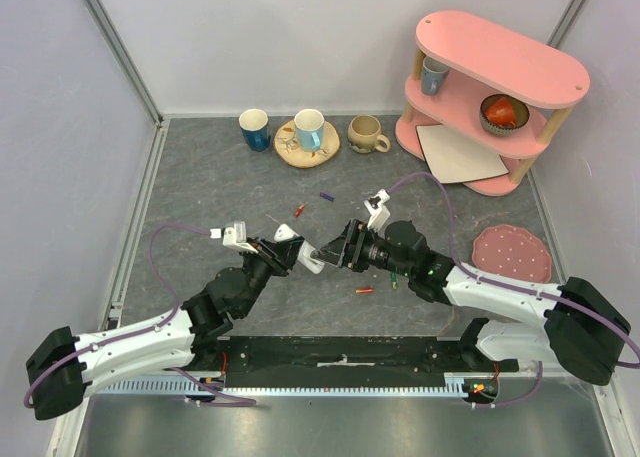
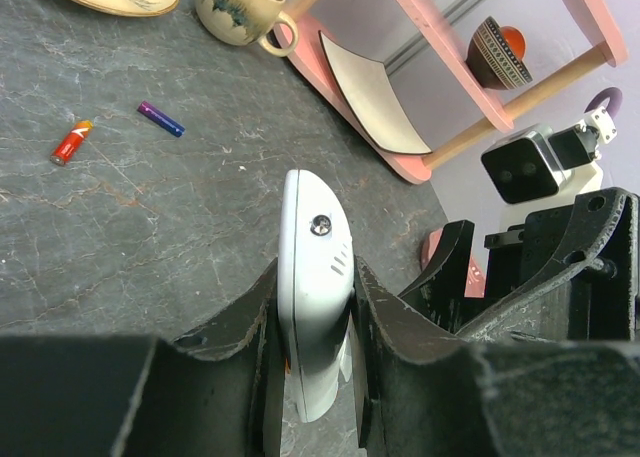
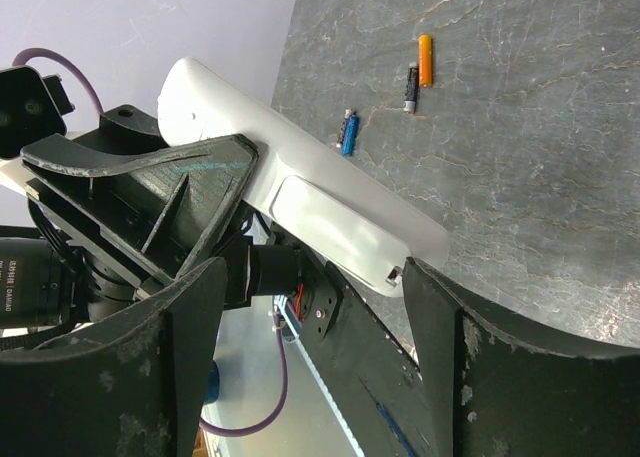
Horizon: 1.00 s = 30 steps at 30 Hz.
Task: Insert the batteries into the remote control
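My left gripper point(image 1: 285, 245) point(image 2: 315, 297) is shut on the white remote control point(image 1: 306, 258) point(image 2: 315, 267) point(image 3: 300, 187) and holds it on edge above the table. My right gripper point(image 1: 335, 249) point(image 3: 315, 277) faces it, open. The jaws are in front of the remote's battery cover point(image 3: 335, 222), and one fingertip point(image 3: 420, 277) sits at the cover's latch. Loose batteries lie on the table: a red-orange one point(image 1: 298, 210) point(image 2: 71, 142), a purple one point(image 1: 326, 196) point(image 2: 161, 118), another red-orange one point(image 1: 364, 291) and a green one point(image 1: 394, 277). The right wrist view shows an orange battery point(image 3: 425, 59), a dark battery point(image 3: 411, 87) and a blue battery point(image 3: 347, 131).
At the back stand a blue cup point(image 1: 254, 129), a cup on a plate point(image 1: 300, 151) and a beige mug point(image 1: 366, 134). A pink shelf point(image 1: 490, 97) at the back right holds a bowl point(image 1: 502, 113) and a white card point(image 1: 458, 153). A pink dotted mat point(image 1: 511, 252) lies to the right.
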Available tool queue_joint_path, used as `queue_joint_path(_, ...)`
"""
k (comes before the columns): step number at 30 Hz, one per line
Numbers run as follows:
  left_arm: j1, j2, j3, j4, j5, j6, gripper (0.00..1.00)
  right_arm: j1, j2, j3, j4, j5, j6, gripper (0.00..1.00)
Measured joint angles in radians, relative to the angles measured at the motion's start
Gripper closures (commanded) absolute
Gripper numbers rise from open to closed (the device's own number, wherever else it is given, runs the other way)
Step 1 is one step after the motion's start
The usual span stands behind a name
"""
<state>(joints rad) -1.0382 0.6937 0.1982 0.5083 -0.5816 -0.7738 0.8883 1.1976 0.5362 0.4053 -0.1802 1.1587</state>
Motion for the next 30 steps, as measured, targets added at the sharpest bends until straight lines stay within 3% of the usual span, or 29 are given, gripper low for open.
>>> queue_joint_path(19, 0.007, -0.046, 0.0, -0.005, 0.039, -0.083, 0.98, -0.009, -0.04, 0.031, -0.139, 0.048, -0.093, 0.18)
queue_joint_path(25, 0.031, -0.046, 0.0, -0.014, 0.071, -0.111, 0.98, -0.008, -0.069, 0.165, -0.318, 0.061, -0.259, 0.21)
queue_joint_path(30, 0.093, -0.033, 0.018, -0.122, 0.158, -0.156, 0.98, 0.003, -0.093, 0.336, -0.498, 0.092, -0.47, 0.22)
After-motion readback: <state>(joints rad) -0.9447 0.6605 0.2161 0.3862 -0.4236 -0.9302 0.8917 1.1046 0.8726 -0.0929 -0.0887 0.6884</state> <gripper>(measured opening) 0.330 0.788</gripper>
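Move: The remote's closed battery cover faces the right hand, its middle some 3 cm to the left of the open fingers, 1 cm nearer the base and about level. The near red battery lies on the table roughly 10 cm to the right, 1 cm ahead and 17 cm below; the green one is about 17 cm right, 3 cm ahead and equally low. From the left hand, pinching the remote's middle, the cover is about 3 cm right and 2 cm back. The remote stays pinched in the left fingers, carried up about 1.5 cm, then down 2 cm while tipping slightly nose-down. The still wide-open right hand leaves the cover end, easing about 1.5 cm to its right, then rising quickly some 6 cm, drifting a little forward and rolling about 25 degrees around its pointing direction. ##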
